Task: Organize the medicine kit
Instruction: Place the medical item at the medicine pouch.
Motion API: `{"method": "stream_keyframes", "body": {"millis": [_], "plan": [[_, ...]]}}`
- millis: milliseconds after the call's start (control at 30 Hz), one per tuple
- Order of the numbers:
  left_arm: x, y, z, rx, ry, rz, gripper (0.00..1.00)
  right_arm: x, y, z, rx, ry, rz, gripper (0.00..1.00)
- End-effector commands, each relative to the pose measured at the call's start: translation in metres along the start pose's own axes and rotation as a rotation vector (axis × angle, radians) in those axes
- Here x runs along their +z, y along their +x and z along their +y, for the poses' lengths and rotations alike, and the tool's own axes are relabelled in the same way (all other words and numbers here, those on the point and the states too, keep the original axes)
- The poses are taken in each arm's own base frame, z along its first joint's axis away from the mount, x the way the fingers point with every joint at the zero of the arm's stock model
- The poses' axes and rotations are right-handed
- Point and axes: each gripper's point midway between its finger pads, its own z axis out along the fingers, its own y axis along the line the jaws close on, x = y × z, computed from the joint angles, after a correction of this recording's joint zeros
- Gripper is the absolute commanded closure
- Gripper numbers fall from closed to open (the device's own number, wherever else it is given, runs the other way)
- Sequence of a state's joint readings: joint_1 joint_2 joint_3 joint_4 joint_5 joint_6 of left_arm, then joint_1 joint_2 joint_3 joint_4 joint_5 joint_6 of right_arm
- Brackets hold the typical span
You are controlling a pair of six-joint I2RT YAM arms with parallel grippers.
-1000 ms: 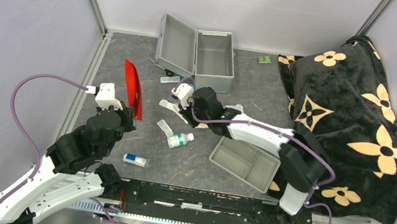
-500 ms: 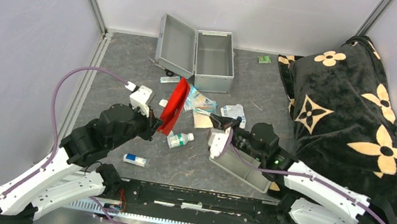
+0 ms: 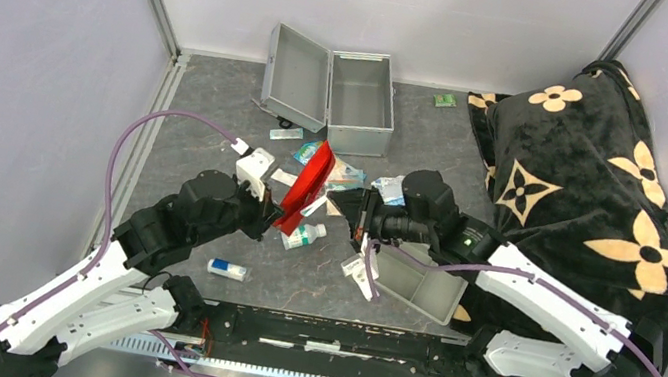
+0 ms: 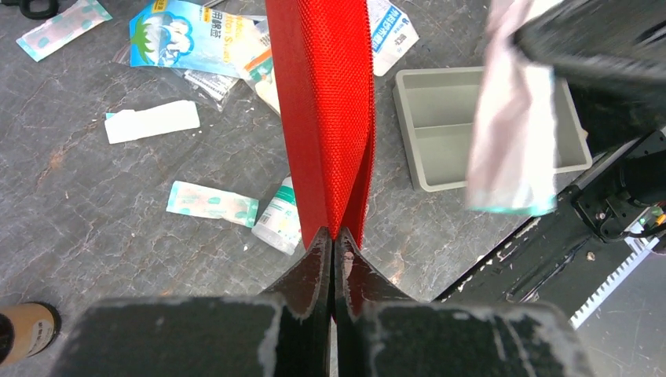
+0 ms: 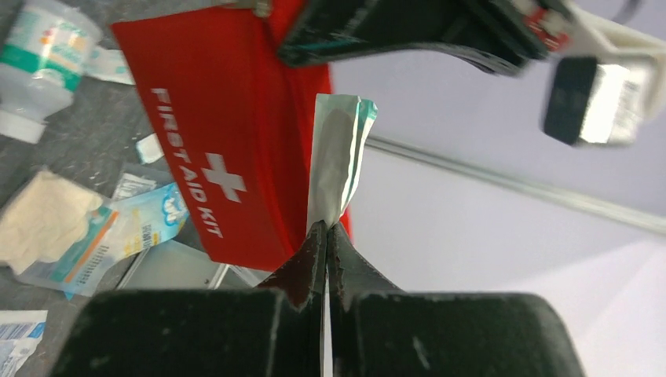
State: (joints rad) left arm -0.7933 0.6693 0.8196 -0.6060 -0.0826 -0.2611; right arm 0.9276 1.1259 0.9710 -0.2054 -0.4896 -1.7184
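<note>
The medicine kit (image 3: 360, 102), a silver metal case, stands open at the back with its lid (image 3: 293, 76) laid to the left. My left gripper (image 4: 333, 233) is shut on the lower edge of the red first-aid pouch (image 4: 326, 94) and holds it upright above the table (image 3: 311, 183). My right gripper (image 5: 326, 228) is shut on a silver sachet with a teal edge (image 5: 339, 153), just right of the pouch (image 5: 228, 157). In the top view the sachet (image 3: 361, 270) sticks out from the right gripper (image 3: 360, 235) towards the pouch.
A grey divided tray (image 3: 418, 283) lies under the right arm. A small white bottle (image 3: 302, 236), several loose packets (image 3: 343, 172) and a small box (image 3: 227, 270) lie on the table. A black flowered blanket (image 3: 590, 209) covers the right side.
The left arm carried the red pouch right towards the centre. The right arm drew back from the packets and now holds the sachet up beside the pouch.
</note>
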Motion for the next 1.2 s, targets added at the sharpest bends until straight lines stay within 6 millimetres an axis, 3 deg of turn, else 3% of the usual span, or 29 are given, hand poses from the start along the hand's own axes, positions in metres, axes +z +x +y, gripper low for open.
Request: {"method": "stream_keyframes", "body": {"millis": [0,533,1100,1167], "plan": [[-0.001,-0.014,-0.005,0.044,0.035,-0.061,0.98,0.013,-0.010,0.019,-0.151,-0.110,-0.069,1.00],[0.007,-0.005,-0.010,0.062,0.066,-0.015,0.98,0.032,-0.009,0.002,-0.273,-0.112,-0.053,1.00],[0.005,-0.001,-0.022,0.085,0.141,-0.006,0.98,0.041,0.022,0.028,-0.306,-0.279,0.056,1.00],[0.005,-0.001,-0.023,0.086,0.145,-0.003,0.98,0.042,0.023,0.031,-0.307,-0.293,0.058,0.95]]}}
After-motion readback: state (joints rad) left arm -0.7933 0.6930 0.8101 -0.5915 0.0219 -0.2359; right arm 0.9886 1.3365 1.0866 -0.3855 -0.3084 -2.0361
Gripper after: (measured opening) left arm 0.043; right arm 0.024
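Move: The right hand holds the medical item, a thin strip pointing left. The first aid pouch it is meant for hangs about 6 cm to that hand's left, 1 cm ahead and some 5 cm lower. Far below, roughly 25 cm, the white bottle lies 10 cm back and 5 cm left, and the blue bag 6 cm ahead and 2 cm left. From the left hand, gripping the pouch's near end, the medical item is about 8 cm right, 5 cm ahead and 5 cm higher. The right hand drops about 5 cm and eases left, rises a little, then presses on forward and down again, ending some 6 cm lower; its fingers tip about 20 degrees further down, still shut on the strip as they take it between the pouch's two red panels. The left hand keeps its pinch on the pouch and brings it slightly right and back, sinking a little, to meet the strip. ##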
